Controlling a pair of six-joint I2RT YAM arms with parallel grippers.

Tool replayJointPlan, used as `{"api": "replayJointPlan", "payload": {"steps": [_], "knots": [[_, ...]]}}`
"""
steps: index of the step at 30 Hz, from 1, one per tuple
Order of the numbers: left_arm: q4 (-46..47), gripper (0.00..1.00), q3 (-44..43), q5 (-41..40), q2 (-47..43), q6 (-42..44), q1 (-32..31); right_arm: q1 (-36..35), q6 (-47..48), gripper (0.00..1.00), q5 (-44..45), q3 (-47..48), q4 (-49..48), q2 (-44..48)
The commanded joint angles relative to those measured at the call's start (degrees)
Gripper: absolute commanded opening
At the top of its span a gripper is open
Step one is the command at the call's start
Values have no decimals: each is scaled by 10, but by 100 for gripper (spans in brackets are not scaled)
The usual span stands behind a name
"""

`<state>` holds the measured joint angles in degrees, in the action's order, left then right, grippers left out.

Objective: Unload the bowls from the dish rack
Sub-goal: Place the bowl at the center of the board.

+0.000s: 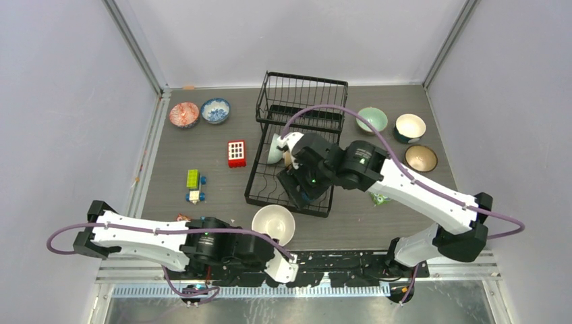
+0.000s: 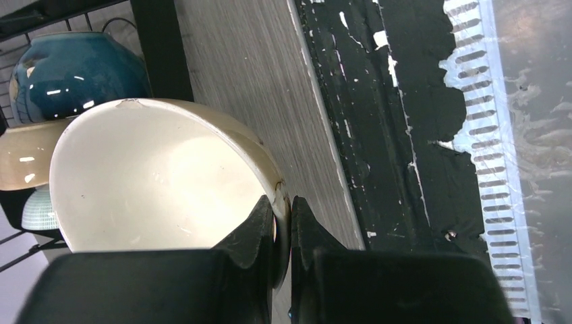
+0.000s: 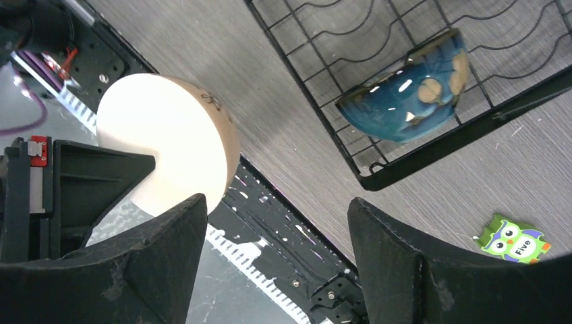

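The black wire dish rack point(image 1: 297, 101) stands mid-table. My left gripper point(image 2: 283, 216) is shut on the rim of a cream bowl point(image 2: 155, 182), holding it just in front of the rack near the table's front edge point(image 1: 273, 225). My right gripper point(image 3: 276, 229) hangs open over the rack's near corner with nothing between its fingers. A dark blue bowl point(image 3: 411, 91) lies tilted in the rack's tray beyond it. In the left wrist view a tan bowl point(image 2: 27, 162) and a pale bowl point(image 2: 37, 209) show in the rack too. A pale bowl point(image 1: 275, 150) stands on edge in the tray.
Red patterned point(image 1: 183, 115) and blue-and-white point(image 1: 215, 111) bowls sit at the back left. Pale green point(image 1: 372, 120), cream point(image 1: 410, 127) and brown point(image 1: 421, 158) bowls sit on the right. Toy blocks point(image 1: 236, 153) point(image 1: 193, 179) lie left of the rack, and an owl block point(image 3: 512, 239) lies on its right.
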<state>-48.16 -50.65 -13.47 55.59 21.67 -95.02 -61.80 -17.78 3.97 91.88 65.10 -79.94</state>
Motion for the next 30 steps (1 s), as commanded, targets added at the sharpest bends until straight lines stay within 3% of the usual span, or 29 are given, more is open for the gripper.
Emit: {"api": "replayJointPlan", "payload": {"steps": [1, 15, 30], "knots": [[7, 0, -39, -36, -11, 28, -22, -37, 12, 80, 26, 35, 28, -30], [22, 0, -46, 5, -48, -8, -40, -70, -38, 68, 21, -12, -31, -48], [9, 0, -61, 16, -50, -24, -40, -88, -43, 56, 17, -1, -42, -85]]}}
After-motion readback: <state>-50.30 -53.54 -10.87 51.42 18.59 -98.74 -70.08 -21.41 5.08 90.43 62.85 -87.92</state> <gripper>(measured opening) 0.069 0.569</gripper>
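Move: The left hand still pinches the cream bowl by its near rim, the bowl's middle about 5 cm ahead, 1 cm left and 1 cm lower. From the right hand that bowl lies about 7 cm back, 5 cm left and 9 cm below. The blue bowl in the rack is some 5 cm ahead of the right hand, 4 cm right and 19 cm down; the tan bowl is about 16 cm straight ahead, equally low. Right hand, fingers narrowing, sinks about 5 cm, left and back, towards the bowl; left draws it back, up. ##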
